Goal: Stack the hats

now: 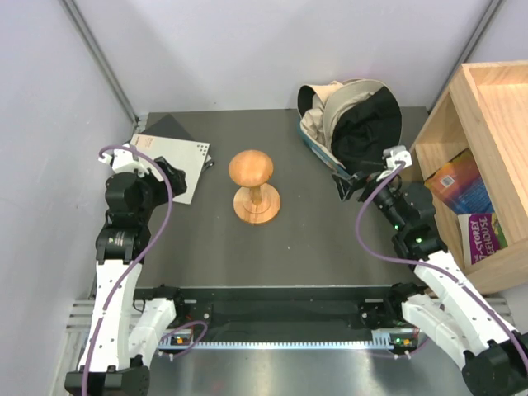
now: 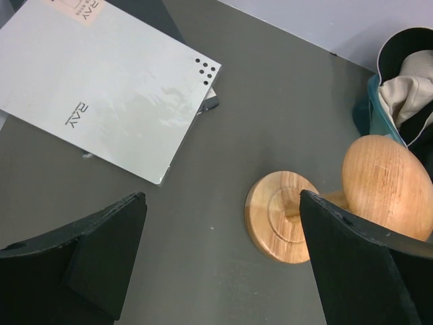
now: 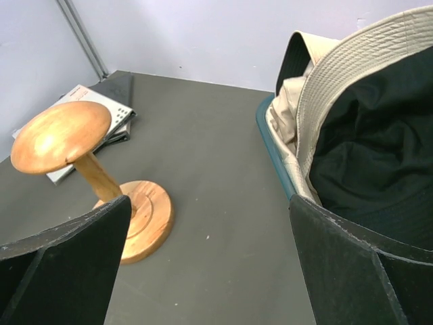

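The hats (image 1: 355, 120) lie bunched in a teal tub (image 1: 315, 148) at the back right: a beige hat (image 3: 352, 74) with a black lining (image 3: 379, 156) on top, and cream fabric (image 3: 291, 108) behind it. No pink hat shows. They also show in the left wrist view (image 2: 406, 81). My right gripper (image 3: 210, 271) is open and empty, just in front of the tub. My left gripper (image 2: 223, 271) is open and empty at the left, over bare table.
A mushroom-shaped wooden stand (image 1: 253, 186) stands mid-table, with nothing on it. A white booklet (image 1: 169, 161) lies on dark sheets at the back left. A wooden crate (image 1: 487, 157) with books stands at the right. Grey walls close the back.
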Controlling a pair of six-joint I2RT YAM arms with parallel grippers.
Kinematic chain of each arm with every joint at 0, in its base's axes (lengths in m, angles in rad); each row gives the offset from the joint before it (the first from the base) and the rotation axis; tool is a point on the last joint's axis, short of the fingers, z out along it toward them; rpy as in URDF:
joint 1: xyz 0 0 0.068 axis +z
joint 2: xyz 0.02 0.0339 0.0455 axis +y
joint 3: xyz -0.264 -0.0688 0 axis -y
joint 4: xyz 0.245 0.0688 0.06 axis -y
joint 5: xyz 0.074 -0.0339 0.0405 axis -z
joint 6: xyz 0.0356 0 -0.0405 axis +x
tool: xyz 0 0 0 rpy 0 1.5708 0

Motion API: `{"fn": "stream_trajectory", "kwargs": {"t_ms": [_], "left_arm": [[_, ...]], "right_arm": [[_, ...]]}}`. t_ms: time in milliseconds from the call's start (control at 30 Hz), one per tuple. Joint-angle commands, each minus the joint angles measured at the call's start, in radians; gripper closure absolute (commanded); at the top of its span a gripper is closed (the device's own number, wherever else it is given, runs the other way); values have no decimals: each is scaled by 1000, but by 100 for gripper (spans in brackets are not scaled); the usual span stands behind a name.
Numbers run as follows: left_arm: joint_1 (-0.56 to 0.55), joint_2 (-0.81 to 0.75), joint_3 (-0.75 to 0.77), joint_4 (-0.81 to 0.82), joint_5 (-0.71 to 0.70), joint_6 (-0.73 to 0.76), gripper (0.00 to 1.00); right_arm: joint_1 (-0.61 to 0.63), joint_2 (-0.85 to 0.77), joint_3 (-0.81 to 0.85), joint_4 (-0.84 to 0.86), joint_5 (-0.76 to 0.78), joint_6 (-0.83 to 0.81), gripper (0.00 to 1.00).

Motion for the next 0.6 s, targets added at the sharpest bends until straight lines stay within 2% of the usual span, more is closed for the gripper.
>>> {"fn": "stream_trajectory", "kwargs": {"t_ms": [0, 167, 333, 567], "left_arm": [[-2, -45, -30, 60, 34, 10, 1], [-2, -76, -98, 118, 26, 87, 1], [-2, -68, -134, 109, -14, 122, 1], [-2, -33, -136, 94, -15, 119, 1]], "right_arm": [[4, -31, 58, -58, 32, -3, 0], [4, -55, 91, -133, 87, -31, 0], [4, -35, 183, -228, 176, -40, 0], [6, 142, 350, -259, 271, -8, 0]]}}
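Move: Ahead of the open right hand by about 15 cm, roughly 4 cm to its right and 14 cm below, lies the black hat with the cream brim. The cream hat is some 8 cm left of the black one, both in the teal basin centred about 15 cm ahead of the hand and 3 cm right. The wooden hat stand is roughly 18 cm left and 2 cm ahead. From the left hand the black hat is about 17 cm ahead and 42 cm right. Dipping about 1 cm at first, the empty right hand then climbs nearly 6 cm while drifting some 3 cm left, easing slightly forward at the end; the wrist swings about 10 degrees clockwise to point more squarely at the hats, fingers still wide open. The left hand, also open, backs off a touch and sinks about 4 cm over empty table beside the hat stand. ##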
